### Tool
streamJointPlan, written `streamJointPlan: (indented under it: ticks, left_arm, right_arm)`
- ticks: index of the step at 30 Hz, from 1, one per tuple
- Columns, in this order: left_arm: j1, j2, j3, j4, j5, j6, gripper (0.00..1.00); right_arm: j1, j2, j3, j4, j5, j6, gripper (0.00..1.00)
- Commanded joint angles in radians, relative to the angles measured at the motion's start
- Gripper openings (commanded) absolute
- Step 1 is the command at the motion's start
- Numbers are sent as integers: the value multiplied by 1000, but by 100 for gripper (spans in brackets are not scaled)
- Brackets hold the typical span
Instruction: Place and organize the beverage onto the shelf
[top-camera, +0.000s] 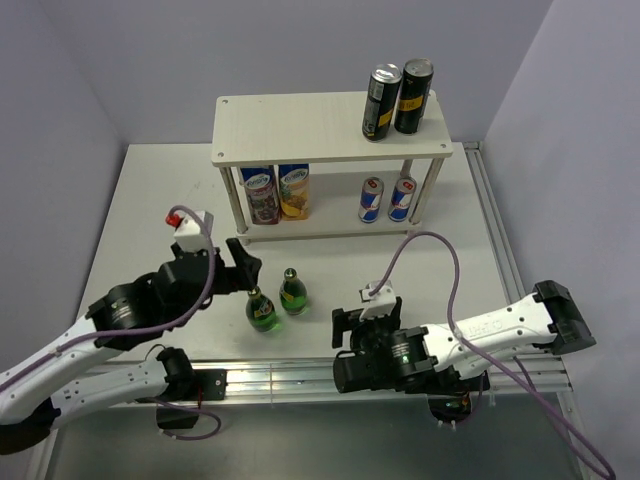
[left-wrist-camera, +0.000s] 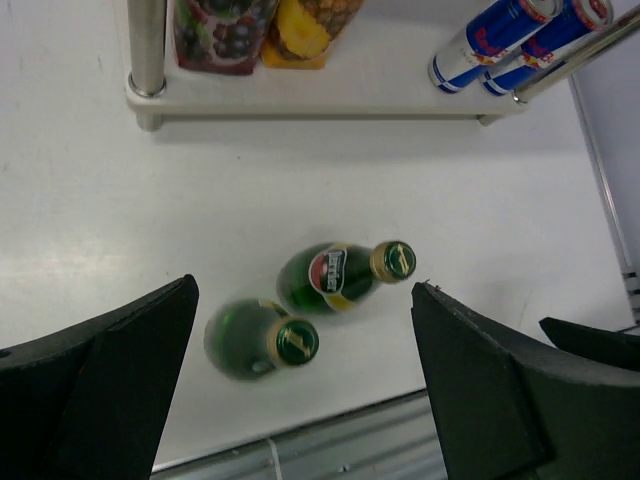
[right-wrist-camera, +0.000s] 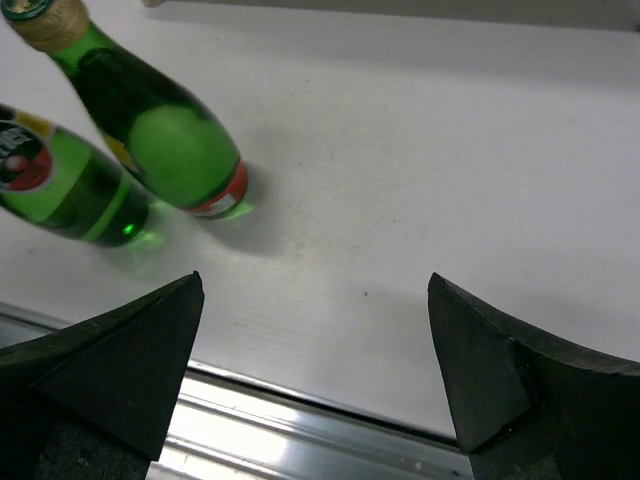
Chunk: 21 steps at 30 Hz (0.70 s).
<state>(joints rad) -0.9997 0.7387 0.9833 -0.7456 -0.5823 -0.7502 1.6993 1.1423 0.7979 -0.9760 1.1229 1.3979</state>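
Note:
Two green glass bottles (top-camera: 262, 310) (top-camera: 292, 292) stand upright side by side on the table in front of the shelf (top-camera: 300, 125). On the shelf's top board stand two tall black cans (top-camera: 381, 102) (top-camera: 413, 96). Two slim blue-and-silver cans (top-camera: 371, 199) (top-camera: 402, 198) sit on its lower board. My left gripper (top-camera: 243, 266) hovers open just above and left of the bottles. In the left wrist view both bottles (left-wrist-camera: 335, 275) (left-wrist-camera: 255, 340) show below the spread fingers, untouched. My right gripper (top-camera: 346, 328) is open and empty, low over the table right of the bottles (right-wrist-camera: 160, 130) (right-wrist-camera: 60, 185).
Two colourful juice cartons (top-camera: 262, 193) (top-camera: 294, 190) stand on the left of the lower board. A metal rail (top-camera: 300, 378) runs along the table's near edge, just in front of the bottles. Grey walls close in on both sides.

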Motion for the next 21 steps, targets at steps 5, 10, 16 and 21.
streamJointPlan:
  ticks: [5, 10, 16, 21]
  left_arm:
    - [-139, -93, -34, -244, -99, -303, 93]
    - [-227, -58, -77, -265, -100, -405, 92]
    - [-396, 101, -118, -250, -217, -563, 93]
    - [-530, 227, -120, -279, -309, -687, 95]
  right_arm:
    - [57, -327, -251, 621, -84, -488, 100]
    - [54, -487, -348, 691, -106, -545, 100]
    - [17, -403, -302, 683, -141, -593, 100]
    - [-56, -348, -318, 772, -262, -651, 100]
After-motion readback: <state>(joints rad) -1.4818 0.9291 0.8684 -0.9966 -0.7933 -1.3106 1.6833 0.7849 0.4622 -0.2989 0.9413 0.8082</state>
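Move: The left hand hangs high over the left green bottle, whose middle is about 19 cm below it, 1 cm back and 2 cm to its right; the right green bottle stands about 3 cm ahead, 8 cm to the right and equally low. From the right hand, the right green bottle is some 10 cm ahead, 11 cm left and 7 cm down, and the left green bottle about 6 cm ahead and 18 cm left, at the same height. Down by about 10 cm and back some 8 cm goes the left hand, easing slightly left at first and then swinging right, towards the left green bottle from its near side; its fingers stay wide open and tip down about 10 degrees. The open right hand meanwhile shifts a little left and back, turning nearly 20 degrees counter-clockwise towards the bottles. Neither touches one. ##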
